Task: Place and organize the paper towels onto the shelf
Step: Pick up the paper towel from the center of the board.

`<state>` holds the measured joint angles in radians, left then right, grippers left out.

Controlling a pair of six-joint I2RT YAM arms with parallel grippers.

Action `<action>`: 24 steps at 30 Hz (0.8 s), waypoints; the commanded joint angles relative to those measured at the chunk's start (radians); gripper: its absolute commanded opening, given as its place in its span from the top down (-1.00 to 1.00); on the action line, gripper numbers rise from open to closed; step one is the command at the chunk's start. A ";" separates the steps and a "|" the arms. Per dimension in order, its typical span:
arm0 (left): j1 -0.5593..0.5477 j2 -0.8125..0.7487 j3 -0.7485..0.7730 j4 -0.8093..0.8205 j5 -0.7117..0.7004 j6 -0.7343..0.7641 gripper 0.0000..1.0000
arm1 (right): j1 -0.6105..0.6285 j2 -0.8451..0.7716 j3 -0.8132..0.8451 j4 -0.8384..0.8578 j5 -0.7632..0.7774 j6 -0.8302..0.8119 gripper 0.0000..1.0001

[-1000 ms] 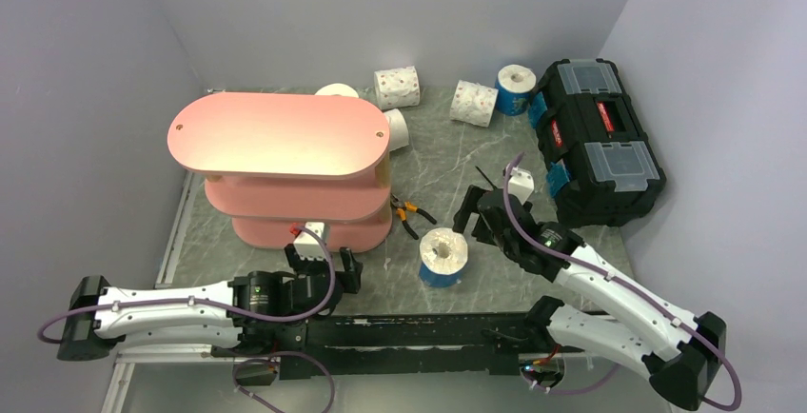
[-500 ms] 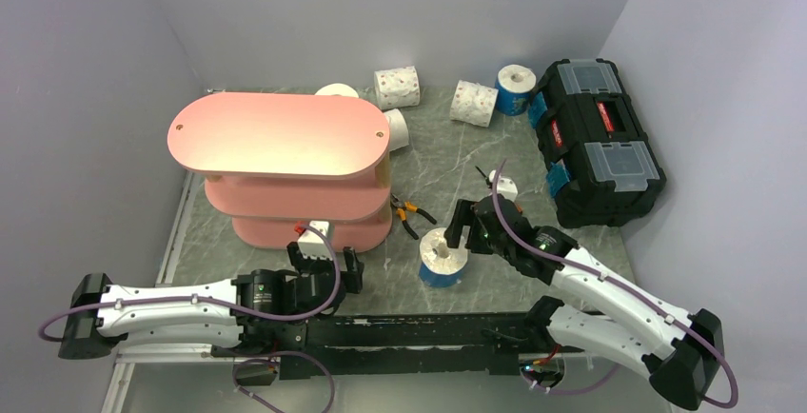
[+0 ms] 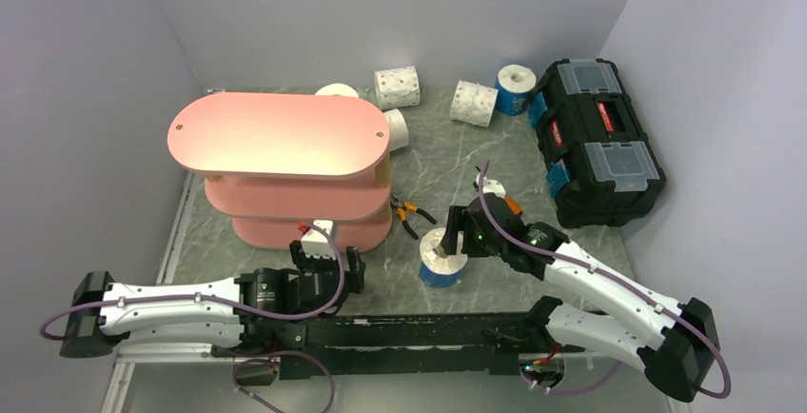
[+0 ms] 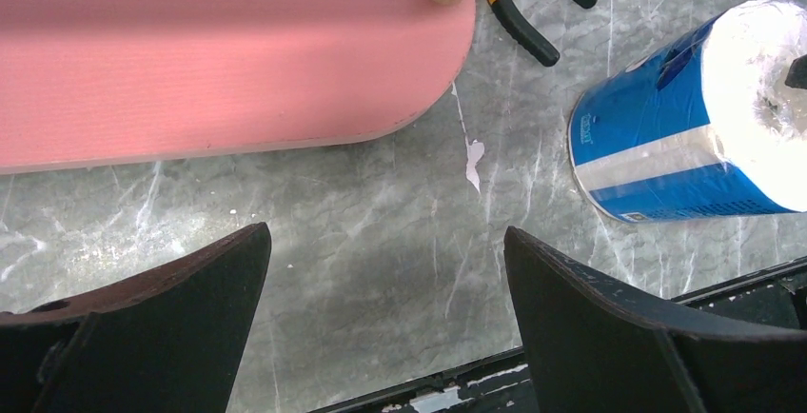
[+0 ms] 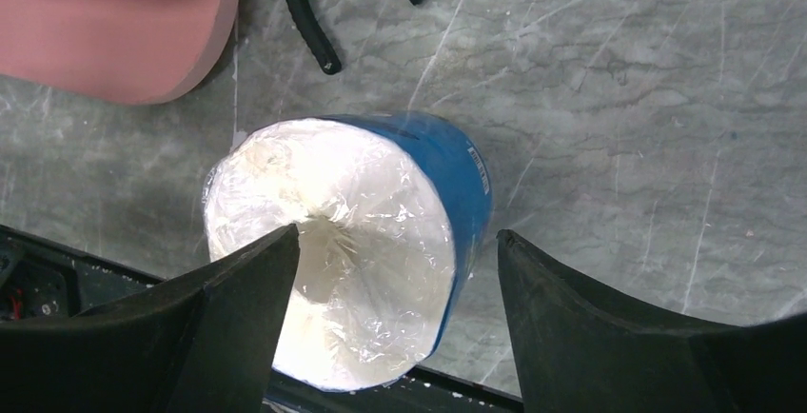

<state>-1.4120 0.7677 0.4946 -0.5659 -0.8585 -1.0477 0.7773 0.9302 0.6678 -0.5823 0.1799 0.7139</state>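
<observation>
A blue-wrapped paper towel roll [image 3: 442,259] stands on end near the table's front edge, its white film-covered top [image 5: 333,242] facing up. My right gripper [image 3: 455,232] is open over it. In the right wrist view its left finger [image 5: 238,323] sits over the core, and its right finger [image 5: 590,323] stands outside the blue wall with a gap. The pink shelf [image 3: 279,134] stands at the left. My left gripper [image 3: 328,270] is open and empty, low in front of the shelf's bottom board [image 4: 219,51]. Two speckled rolls [image 3: 397,87] [image 3: 474,102], a second blue roll [image 3: 515,89] and two white rolls [image 3: 337,90] [image 3: 396,129] lie at the back.
Orange-and-black pliers [image 3: 411,214] lie between the shelf and the near blue roll. A black toolbox [image 3: 597,139] stands at the right edge. A metal rail [image 4: 457,384] runs along the table's front edge just below my left gripper.
My right gripper has moved left and down onto the blue roll's top, and its jaws have narrowed. The left arm has not moved.
</observation>
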 commanded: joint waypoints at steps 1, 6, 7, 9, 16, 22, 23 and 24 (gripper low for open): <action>-0.006 0.007 0.033 0.001 0.001 0.010 -0.99 | -0.003 0.001 0.025 0.012 -0.032 -0.021 -0.51; -0.006 0.006 0.030 -0.007 0.001 0.001 -0.99 | -0.003 0.024 0.018 0.012 -0.053 -0.028 -0.36; -0.006 0.005 0.029 -0.007 0.001 -0.002 -0.99 | -0.003 0.029 0.017 0.013 -0.057 -0.032 -0.36; -0.006 0.002 0.026 -0.008 0.002 -0.005 -0.99 | -0.003 0.039 0.018 0.013 -0.064 -0.034 -0.36; -0.006 -0.002 0.021 -0.003 0.003 -0.009 -0.99 | -0.001 0.070 0.003 0.022 -0.072 -0.039 -0.33; -0.005 0.003 0.024 -0.009 0.004 -0.013 -0.99 | -0.001 0.072 -0.004 0.028 -0.073 -0.044 -0.12; -0.006 0.004 0.023 -0.009 0.004 -0.014 -0.99 | -0.002 0.069 -0.005 0.029 -0.072 -0.045 -0.10; -0.006 0.004 0.023 -0.011 0.003 -0.015 -0.99 | 0.000 0.065 -0.006 0.030 -0.072 -0.045 -0.07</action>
<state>-1.4120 0.7696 0.4946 -0.5663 -0.8566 -1.0519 0.7773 1.0027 0.6613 -0.5808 0.1207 0.6796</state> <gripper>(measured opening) 0.994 0.561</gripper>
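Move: The blue-wrapped paper towel stands upright almost under my right hand, its middle about 3 cm to the left, 1 cm back and 6 cm below. From that hand the pliers lie roughly 12 cm ahead and 8 cm left, the screwdriver about 18 cm ahead and 9 cm right, both some 11 cm down. The paper towel is about 20 cm to the right of my left hand, 3 cm ahead and 6 cm below. With my right hand I straddle the right-hand wall of the paper towel, sinking about 2 cm and easing some 1 cm back, the fingers tipping slightly steeper. I partly close them as I go, the left finger dipping into the core hole and the right one coming in against the outer side of the roll. ##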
